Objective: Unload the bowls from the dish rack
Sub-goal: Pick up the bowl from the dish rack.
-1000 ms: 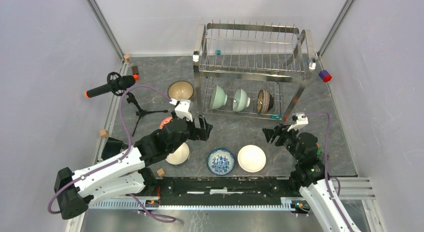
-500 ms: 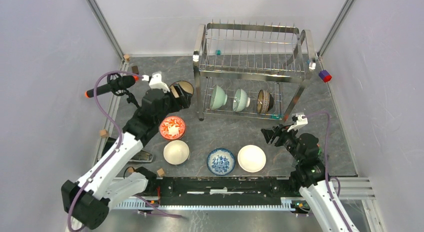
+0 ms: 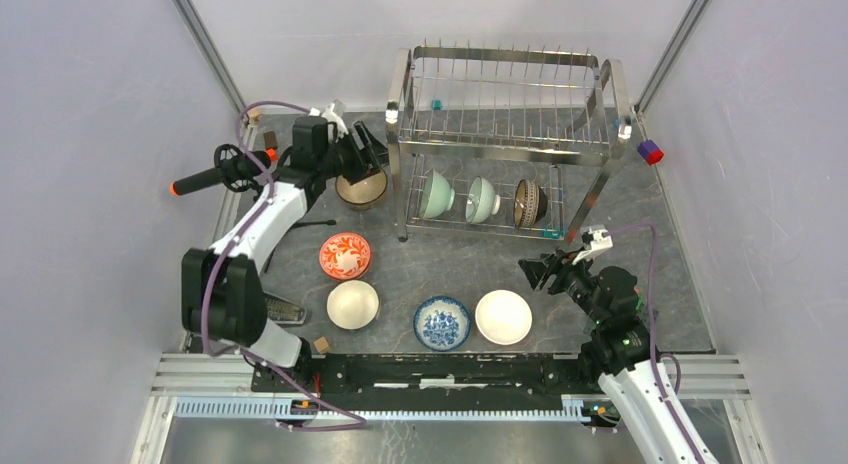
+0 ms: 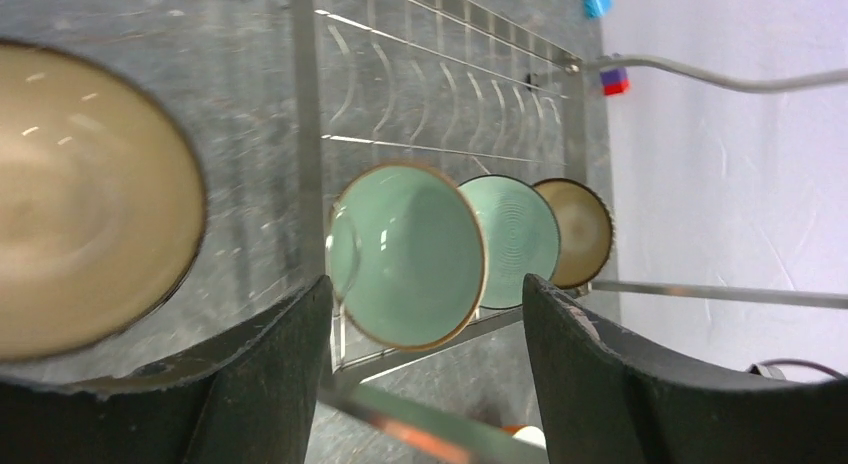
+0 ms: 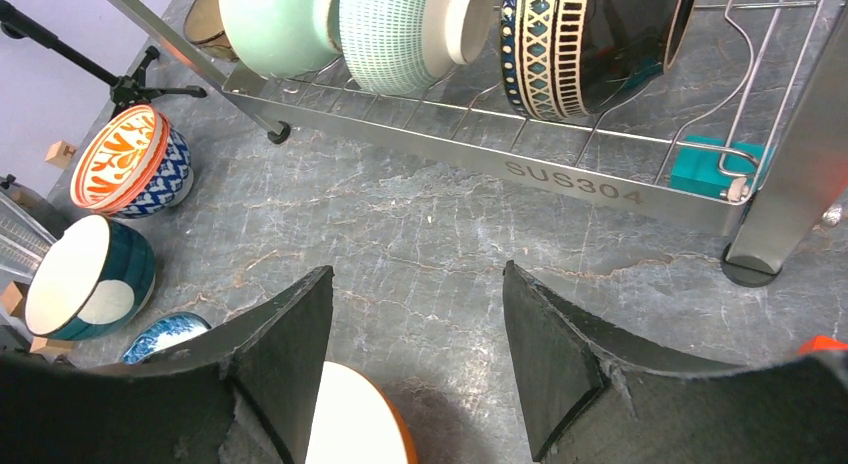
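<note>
The dish rack [image 3: 505, 134] stands at the back of the table. On its lower tier three bowls stand on edge: pale green [image 3: 436, 195], ribbed green [image 3: 481, 199] and dark patterned [image 3: 529, 203]. My left gripper [image 3: 372, 149] hovers open and empty at the rack's left end, above a tan bowl [image 3: 361, 187]. Its wrist view looks along the row, with the pale green bowl [image 4: 410, 254] nearest between the fingers [image 4: 270, 384]. My right gripper [image 3: 540, 272] is open and empty in front of the rack's right leg, behind and to the right of a white bowl [image 5: 355, 424].
On the table sit a red-orange patterned bowl [image 3: 345, 255], a cream bowl [image 3: 353, 305], a blue-and-white bowl [image 3: 442, 323] and the white bowl [image 3: 503, 317]. A microphone on a small tripod [image 3: 220, 171] stands at the left. A red-blue block [image 3: 650, 152] sits by the rack's right end.
My left arm has swung from the middle of the table back to the rack's left end, its jaws narrowing a little. The right gripper has barely shifted.
</note>
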You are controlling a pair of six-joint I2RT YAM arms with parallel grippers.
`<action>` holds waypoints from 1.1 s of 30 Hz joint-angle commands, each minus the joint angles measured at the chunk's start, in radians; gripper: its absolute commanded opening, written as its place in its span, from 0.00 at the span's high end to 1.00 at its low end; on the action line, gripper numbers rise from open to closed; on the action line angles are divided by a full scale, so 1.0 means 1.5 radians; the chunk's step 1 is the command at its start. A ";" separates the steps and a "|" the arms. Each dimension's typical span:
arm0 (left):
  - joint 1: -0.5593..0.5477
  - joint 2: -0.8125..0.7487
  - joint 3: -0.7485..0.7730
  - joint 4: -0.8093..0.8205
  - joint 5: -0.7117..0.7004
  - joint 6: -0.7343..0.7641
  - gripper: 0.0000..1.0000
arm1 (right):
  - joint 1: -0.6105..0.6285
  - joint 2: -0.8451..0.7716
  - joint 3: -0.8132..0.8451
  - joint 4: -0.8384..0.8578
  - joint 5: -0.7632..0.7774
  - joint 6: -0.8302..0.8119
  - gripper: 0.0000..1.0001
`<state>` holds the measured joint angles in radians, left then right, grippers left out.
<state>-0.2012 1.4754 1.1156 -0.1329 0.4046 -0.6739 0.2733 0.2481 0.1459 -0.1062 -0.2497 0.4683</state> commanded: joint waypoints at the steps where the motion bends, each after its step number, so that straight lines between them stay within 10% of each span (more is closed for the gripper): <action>1: 0.003 0.103 0.100 -0.003 0.163 -0.013 0.27 | 0.002 0.008 0.003 0.044 -0.024 0.009 0.32; 33: -0.093 0.328 0.283 -0.155 0.267 0.118 0.46 | 0.012 0.030 0.006 0.053 -0.010 -0.013 0.32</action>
<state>-0.3363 1.9575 1.5017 -0.3458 0.7879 -0.5499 0.2855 0.2897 0.1459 -0.0628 -0.2695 0.4660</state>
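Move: The plain green bowl, standing on edge at the left end of the rack's lower shelf, is about 14 cm to the right of my left hand, some 3 cm back and 10 cm below. The second green bowl stands about 10 cm farther right of it, and the tan bowl on the table lies some 6 cm to my left hand's left and 17 cm below it. From my right hand the plain green bowl is about 15 cm ahead and 20 cm left, slightly lower. I bring my left hand about 11 cm to the right, in through the rack's left end to the plain green bowl, sinking some 6 cm; I drift a little forward at first, then draw back as far. My wrist swings clockwise about 30 degrees and tips down about 15, while my fingers narrow but stay open on either side of the rim. ##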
